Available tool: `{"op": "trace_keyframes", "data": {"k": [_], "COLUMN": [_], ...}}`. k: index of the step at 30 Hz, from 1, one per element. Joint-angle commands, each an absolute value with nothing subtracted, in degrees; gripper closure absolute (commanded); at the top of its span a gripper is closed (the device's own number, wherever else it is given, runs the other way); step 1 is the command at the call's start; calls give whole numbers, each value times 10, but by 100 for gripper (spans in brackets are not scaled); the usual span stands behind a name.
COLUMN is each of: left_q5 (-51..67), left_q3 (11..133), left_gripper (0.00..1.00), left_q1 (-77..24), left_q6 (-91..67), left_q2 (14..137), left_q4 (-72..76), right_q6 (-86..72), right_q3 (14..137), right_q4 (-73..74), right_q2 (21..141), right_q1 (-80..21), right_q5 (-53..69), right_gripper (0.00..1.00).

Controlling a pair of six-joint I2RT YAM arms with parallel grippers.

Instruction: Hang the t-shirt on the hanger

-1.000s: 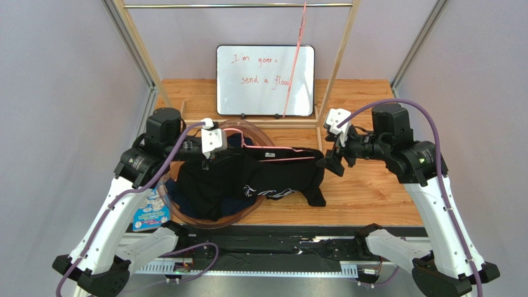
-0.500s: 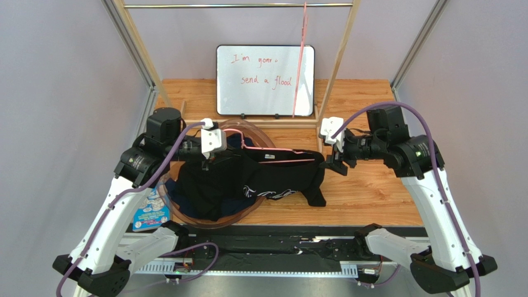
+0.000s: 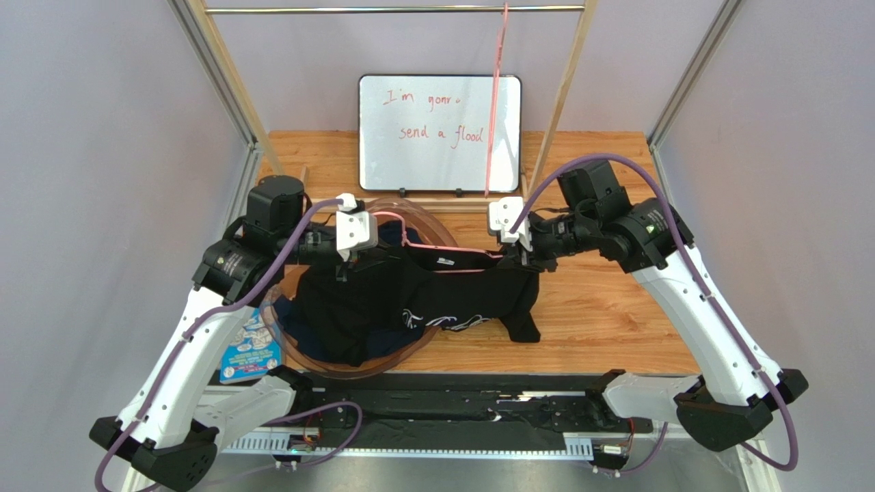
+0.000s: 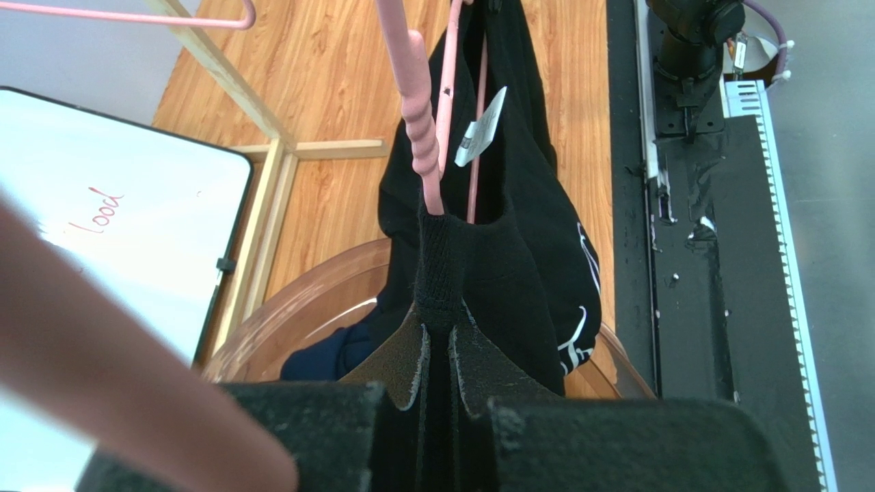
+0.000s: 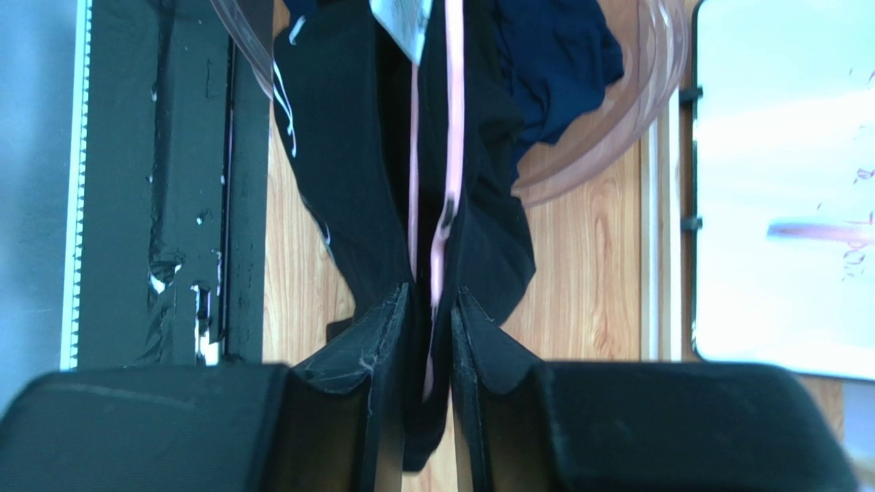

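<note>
The black t-shirt (image 3: pixel 457 295) with white script hangs stretched between my two grippers above the table. The pink hanger (image 3: pixel 452 249) lies inside its neck and shoulder. My left gripper (image 3: pixel 347 269) is shut on the black collar (image 4: pixel 440 256), with the hanger's (image 4: pixel 416 123) twisted neck rising just beyond the pads. My right gripper (image 3: pixel 522 258) sits at the shirt's right shoulder. In the right wrist view its jaws (image 5: pixel 431 295) stand narrow, pinching black t-shirt (image 5: pixel 339 154) fabric with the pink hanger (image 5: pixel 453 123) wire running between them.
A clear brownish round tub (image 3: pixel 308 361) under the shirt holds a navy garment (image 5: pixel 555 62). A whiteboard (image 3: pixel 440 133) stands at the back. A second pink hanger (image 3: pixel 496 103) hangs from the top rail. Wooden frame posts (image 3: pixel 560 97) flank it. A blue packet (image 3: pixel 250 349) lies left.
My right arm has swung left to the shirt's right shoulder and its jaws have narrowed from wide open onto the fabric. The left arm has held still.
</note>
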State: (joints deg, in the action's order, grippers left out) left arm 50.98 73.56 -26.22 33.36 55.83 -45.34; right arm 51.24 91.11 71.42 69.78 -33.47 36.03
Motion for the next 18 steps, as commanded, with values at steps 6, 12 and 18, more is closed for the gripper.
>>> {"op": "trace_keyframes", "data": {"k": [6, 12, 18], "left_q5": [542, 534, 522], "left_q3": [779, 773, 764], "left_gripper": [100, 100, 100], "left_q1": [-270, -270, -265], "left_q6": [345, 344, 330], "left_q2": [589, 591, 590], "left_q4": [-435, -432, -426], "right_q6": [487, 450, 426], "right_q3": [983, 1019, 1013], "right_q4": [660, 655, 704], "right_q2": [750, 776, 739], "right_q1": [-378, -385, -380], "right_q5": [373, 383, 334], "right_gripper": [79, 70, 0]}}
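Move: The T-shirt's collar is already over the hanger, with the right gripper closed around the shirt and the hanger's right end. From the right hand, the collar label lies about 12 cm left at much the same distance out and slightly lower; the hanger's neck is some 20 cm left and 3 cm ahead, about level. From the left hand, which pinches the shirt's left shoulder, the label lies roughly 11 cm right and about level. Slide the right gripper about 4 cm left along the hanger's right arm towards the collar label, easing forward and up by about 2 cm each, then open the fingers wide to release shirt and hanger. Keep the left pinch on the shirt shut, shifting that hand only about a centimetre forward and to the right. ##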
